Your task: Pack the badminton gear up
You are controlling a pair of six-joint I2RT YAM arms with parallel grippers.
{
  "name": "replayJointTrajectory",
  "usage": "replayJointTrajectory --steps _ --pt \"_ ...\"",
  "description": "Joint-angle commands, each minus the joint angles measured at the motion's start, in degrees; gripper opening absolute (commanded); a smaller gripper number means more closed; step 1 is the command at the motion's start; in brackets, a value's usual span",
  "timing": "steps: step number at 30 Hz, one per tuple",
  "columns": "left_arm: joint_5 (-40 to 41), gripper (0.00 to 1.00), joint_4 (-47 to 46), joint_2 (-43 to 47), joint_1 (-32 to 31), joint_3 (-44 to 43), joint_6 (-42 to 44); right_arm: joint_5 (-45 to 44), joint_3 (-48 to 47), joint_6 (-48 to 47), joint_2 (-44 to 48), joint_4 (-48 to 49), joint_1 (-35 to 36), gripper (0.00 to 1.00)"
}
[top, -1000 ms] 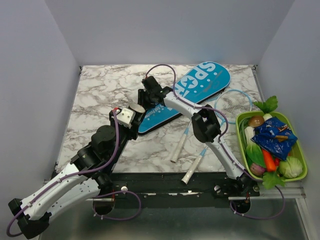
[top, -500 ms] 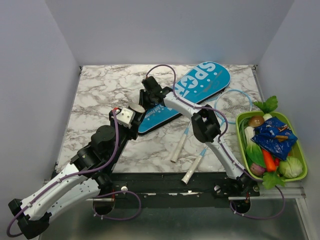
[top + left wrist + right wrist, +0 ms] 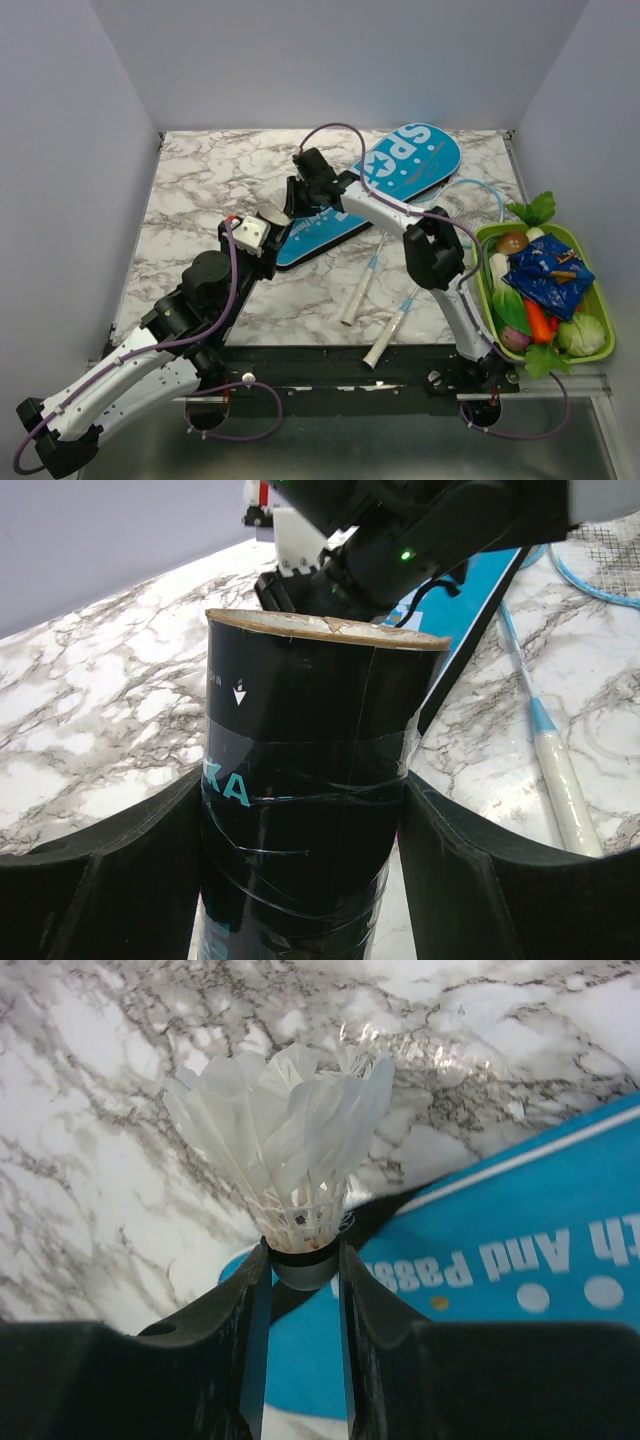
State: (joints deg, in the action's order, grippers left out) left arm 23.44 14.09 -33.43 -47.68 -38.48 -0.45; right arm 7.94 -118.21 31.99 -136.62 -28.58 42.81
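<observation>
My left gripper (image 3: 300, 890) is shut around a black taped tube (image 3: 300, 780) with a cardboard rim, held upright; from above the tube's top (image 3: 272, 215) shows beside the bag's narrow end. My right gripper (image 3: 303, 1260) is shut on the dark cork base of a white feather shuttlecock (image 3: 290, 1130), feathers pointing away from the camera, just above the cyan bag (image 3: 500, 1280). In the top view that gripper (image 3: 295, 200) hangs close to the tube. The bag (image 3: 405, 170) lies diagonally across the marble. Two light-blue rackets (image 3: 358, 290) (image 3: 388, 332) lie to its right, handles toward me.
A green tray (image 3: 483, 285) of toy vegetables and a blue packet sits at the table's right edge. The right arm's elbow (image 3: 435, 255) hangs over the racket shafts. Grey walls close in the left, back and right sides.
The right gripper has closed on the shuttlecock and shifted slightly back and right; its elbow swung toward the tray. The left arm and tube have not moved.
</observation>
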Motion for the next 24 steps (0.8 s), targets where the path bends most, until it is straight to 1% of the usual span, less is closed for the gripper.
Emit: replayJointTrajectory --steps 1,3,4,6,7,10,11,13,14,15,17,18,19,20,22,23,24 --pt "-0.24 0.00 1.03 0.65 0.13 1.21 -7.90 -1.62 8.33 -1.58 10.30 3.61 0.52 0.15" --pt "0.11 0.00 0.94 0.82 0.22 1.21 -7.73 -2.84 12.46 -1.93 13.73 4.05 0.44 0.15" --pt "0.20 0.00 1.03 0.91 0.22 1.30 -7.73 -3.72 16.83 -1.93 17.23 4.06 0.52 0.15" --pt "0.29 0.00 0.94 1.00 0.22 1.30 -7.73 -6.62 22.47 -1.23 21.55 4.23 0.52 0.15" --pt "0.46 0.00 0.86 0.91 0.22 1.30 -7.64 -7.41 28.07 -0.96 25.92 4.41 0.44 0.15" --pt "0.29 0.00 0.85 0.56 0.22 1.30 -7.64 -12.24 36.88 1.40 32.79 4.76 0.44 0.15" --pt "0.29 0.00 0.94 0.39 0.13 1.21 -7.64 -14.08 42.22 3.24 37.26 5.28 0.35 0.15" --pt "0.03 0.00 1.03 0.03 0.13 1.13 -7.64 -16.46 47.87 5.97 41.94 5.46 0.52 0.16" --pt "0.20 0.00 1.03 -0.06 0.22 1.13 -7.64 -18.65 50.34 9.29 46.31 5.81 0.52 0.17" --pt "0.11 0.00 1.12 -0.14 0.22 1.04 -7.64 -19.80 55.84 11.23 48.44 5.99 0.44 0.17" --pt "0.11 0.00 1.12 -0.23 0.22 1.04 -7.64 -21.65 61.49 17.63 52.31 7.56 0.44 0.15" --pt "0.29 0.00 1.12 -0.23 0.31 1.04 -7.64 -22.44 66.22 19.85 55.29 8.01 0.44 0.14" --pt "0.20 0.00 1.03 -0.32 0.39 1.04 -7.64 -23.14 69.05 22.22 56.97 8.45 0.44 0.12" --pt "0.03 0.00 1.03 -0.32 0.40 1.04 -7.64 -24.02 71.34 26.85 58.21 9.58 0.44 0.12" --pt "-0.06 0.00 1.12 -0.49 0.40 0.95 -7.64 -25.08 76.96 31.45 61.19 10.29 0.44 0.10" --pt "-0.15 0.00 1.12 -0.50 0.40 1.04 -7.64 -25.95 78.38 35.73 61.82 10.99 0.52 0.08" --pt "-0.24 0.00 1.03 -0.50 0.40 1.04 -7.64 -26.31 79.96 37.86 62.43 11.17 0.52 0.07"
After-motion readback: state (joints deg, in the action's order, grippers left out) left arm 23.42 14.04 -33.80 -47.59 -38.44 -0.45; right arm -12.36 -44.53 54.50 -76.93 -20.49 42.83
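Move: The right hand, with the shuttlecock pinched, is beyond the upheld tube: the tube's mouth lies roughly 14 cm back, 3 cm to its left and 28 cm higher. About 5 cm below hand height, the racket bag's middle is some 18 cm right and 4 cm ahead, and the nearer white racket handle 19 cm back and 16 cm right. From the left hand, the mouth sits about 4 cm ahead, 2 cm right and 9 cm above. The right hand keeps its pinch on the shuttlecock's cork and swings it about 22 cm right and 16 cm back, rising some 6 cm off the bag's narrow end before sinking to its starting height low above the two racket handles. It gathers speed on the way round to the tube's right side and turns clockwise by some 30 degrees, while the left hand holds the tube still, mouth up. ##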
